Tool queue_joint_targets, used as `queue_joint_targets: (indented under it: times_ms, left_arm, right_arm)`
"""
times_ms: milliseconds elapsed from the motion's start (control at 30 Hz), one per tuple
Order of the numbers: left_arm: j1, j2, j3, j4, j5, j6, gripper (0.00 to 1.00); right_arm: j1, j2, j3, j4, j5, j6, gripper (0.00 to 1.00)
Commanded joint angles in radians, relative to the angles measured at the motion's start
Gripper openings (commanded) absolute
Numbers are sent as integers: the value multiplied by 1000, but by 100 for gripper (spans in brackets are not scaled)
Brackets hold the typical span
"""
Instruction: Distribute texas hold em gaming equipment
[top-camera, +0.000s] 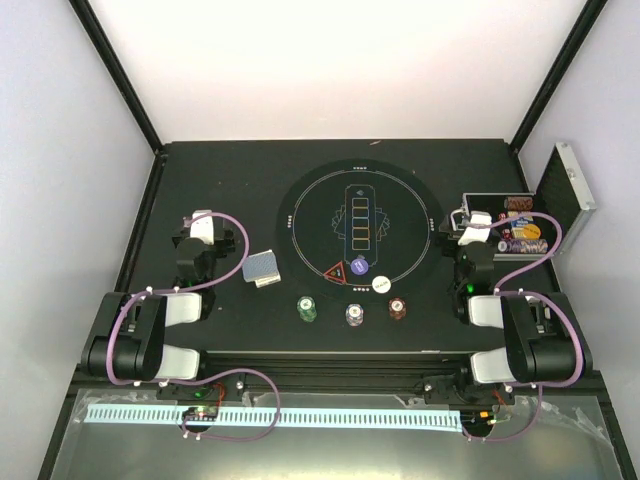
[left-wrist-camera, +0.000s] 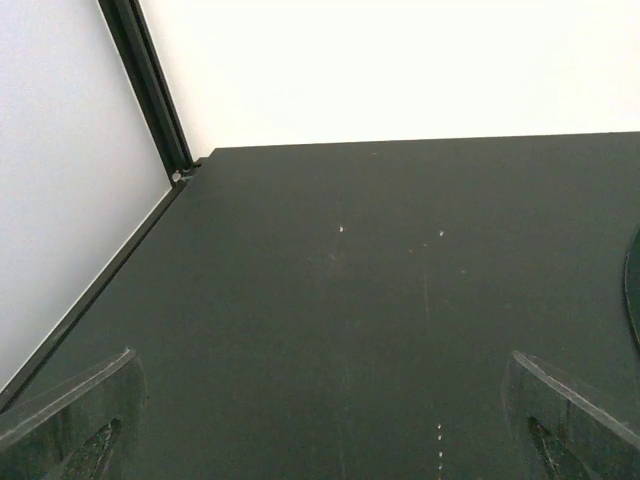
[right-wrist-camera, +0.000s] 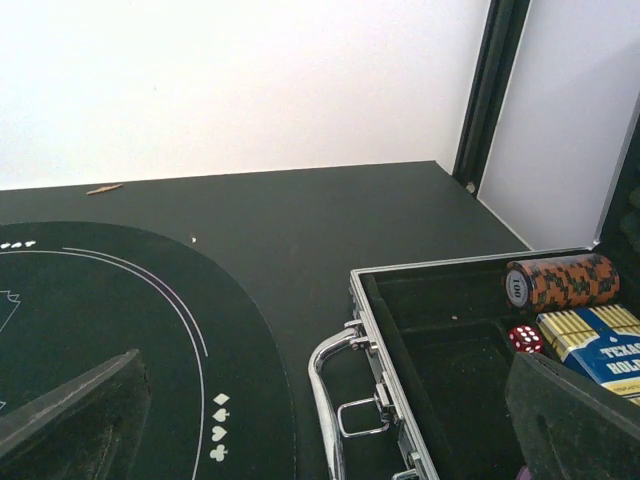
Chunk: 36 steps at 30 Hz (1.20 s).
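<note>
A small deck of grey-blue-backed cards (top-camera: 262, 268) lies left of the round black mat (top-camera: 300, 215). On the mat's near edge sit a red triangle marker (top-camera: 335, 272), a purple button (top-camera: 359, 266) and a white button (top-camera: 381, 284). In front of the mat stand three short chip stacks: green (top-camera: 307, 309), white (top-camera: 354, 315) and brown-red (top-camera: 397, 307). My left gripper (top-camera: 206, 228) hovers left of the cards, open, its fingers (left-wrist-camera: 70, 420) wide over bare table. My right gripper (top-camera: 473, 230) is open above the case's handle (right-wrist-camera: 340, 400), holding nothing.
The silver case (top-camera: 470, 200) stands open at the right, lid (top-camera: 565, 190) upright. It holds an orange chip roll (right-wrist-camera: 560, 282), a red die (right-wrist-camera: 523, 338) and a blue-and-yellow card box (right-wrist-camera: 600, 345). The mat's edge (right-wrist-camera: 230, 400) runs beside the case. Black frame posts stand at the back corners.
</note>
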Motion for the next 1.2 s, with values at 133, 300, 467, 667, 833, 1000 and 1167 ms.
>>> queue_joint_targets:
  times_ms: [133,300,467,667,833,1000,1167]
  left_arm:
    - [-7,10,28,44,-8,-15,99]
    - [-1,11,39,39,95,28,99]
    - [37,-78,213,-314,157,17,99]
    - [120,-137,522,-837,404,126,99]
    - [209,-169,691,-1152,602,181,99]
    - [233,-241,716,-1303,602,268,99]
    - [251,-303,718,-1410,611,330,99]
  right_arm:
    - [-22,11,30,39,10,4,100]
    - [-31,-24,38,-1,47,29,100]
    - [-32,-145,230,-418,111,69,100]
    - [-31,-187,503,-869,132,297,100]
    - [-30,-151,687,-1153,-214,303,100]
    - [181,-103,742,-1293,-151,311,100]
    - [486,-32,781,-1373,-27,327,92]
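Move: The card deck lies about 11 cm right of the left gripper and 10 cm back, some 13 cm below; the green chip stack is 22 cm right and 20 cm back. The round mat's middle is about 24 cm left of the right gripper and nearly level fore and aft. From the right gripper, the purple chip is 24 cm left and 10 cm back, the white disc 19 cm left and 14 cm back, and the deck 48 cm left and 10 cm back. Lift both empty, open grippers off their low forward poses. Raise the right one about 15 cm beside the case, then swing it quickly left and down over the round mat, tipping the fingers down and turning them counter-clockwise. Raise the left one about as high, easing forward and then drawing back, while turning it some 20 degrees clockwise and tipping it down. ##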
